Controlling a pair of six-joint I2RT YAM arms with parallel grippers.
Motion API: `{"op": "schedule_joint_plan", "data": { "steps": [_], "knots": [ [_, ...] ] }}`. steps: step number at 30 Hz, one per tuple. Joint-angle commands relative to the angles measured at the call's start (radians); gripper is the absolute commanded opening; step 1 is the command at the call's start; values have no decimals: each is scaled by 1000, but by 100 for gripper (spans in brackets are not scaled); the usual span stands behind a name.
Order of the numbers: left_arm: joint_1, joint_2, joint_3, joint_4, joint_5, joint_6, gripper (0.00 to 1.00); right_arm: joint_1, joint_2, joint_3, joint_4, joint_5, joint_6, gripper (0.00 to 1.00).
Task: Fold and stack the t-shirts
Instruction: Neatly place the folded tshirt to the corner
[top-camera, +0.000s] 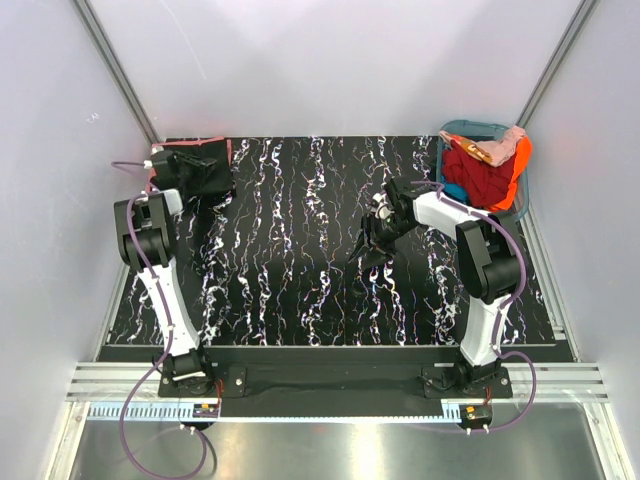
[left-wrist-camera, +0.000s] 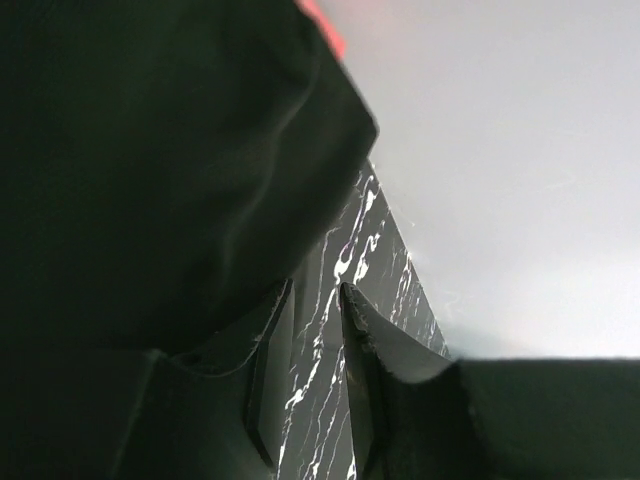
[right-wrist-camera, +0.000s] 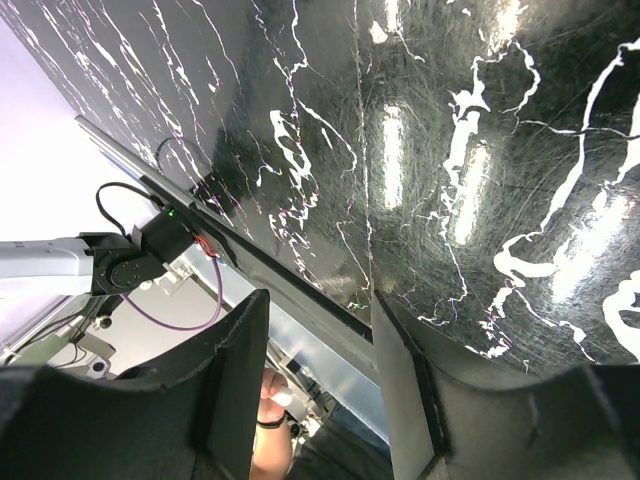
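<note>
A folded black t-shirt (top-camera: 192, 168) lies at the table's far left corner. A thin coral-pink t-shirt edge (top-camera: 216, 141) shows from under it along its far and right sides. My left gripper (top-camera: 192, 200) sits at the black shirt's near edge. In the left wrist view the black cloth (left-wrist-camera: 150, 150) fills the upper left, with a pink sliver (left-wrist-camera: 322, 18) at the top. The left gripper (left-wrist-camera: 315, 287) stands narrowly open, with only table between its fingers. My right gripper (top-camera: 362, 243) hovers over the table's middle right. It (right-wrist-camera: 320, 295) is open and empty.
A teal basket (top-camera: 480, 129) at the far right corner holds red (top-camera: 475, 175), orange (top-camera: 517, 165) and pale pink cloth. Grey walls close in the table on three sides. The black marbled tabletop (top-camera: 300, 260) lies between the arms.
</note>
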Motion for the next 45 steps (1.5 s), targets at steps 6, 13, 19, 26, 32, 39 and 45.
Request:
{"op": "schedule_joint_plan", "data": {
  "steps": [6,13,19,26,32,39,45],
  "knots": [
    [-35,56,-23,226,59,-89,30,-5,-35,1,5,3,3,52],
    [-55,22,-2,157,111,-55,31,-4,-54,8,-1,8,0,53],
    [-66,-36,-43,201,178,-91,31,-5,-83,12,-23,26,-9,52],
    [-202,-393,-34,-352,125,348,40,-5,-227,-98,29,86,11,53],
    [-381,-816,-272,-582,19,573,59,-5,-469,-305,170,189,98,56],
    [-461,-1351,-677,-668,-44,544,99,-5,-838,-573,293,319,224,80],
    [-464,-1749,-1006,-690,-19,469,99,-4,-1224,-883,468,426,354,100]
  ]
}}
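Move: The folded black t-shirt already lies on the corner stack, its middle about 5 cm to the left hand's left, 3 cm back and a few centimetres below it. The red folded t-shirt is right beneath it, about 6 cm left, 2 cm back and 5 cm below that hand. From the right hand, the black t-shirt is roughly 30 cm ahead, 53 cm left and slightly lower. Left hand edges 6 cm right over t-shirt; then both rise, draw back (left some 40 cm) and open. ##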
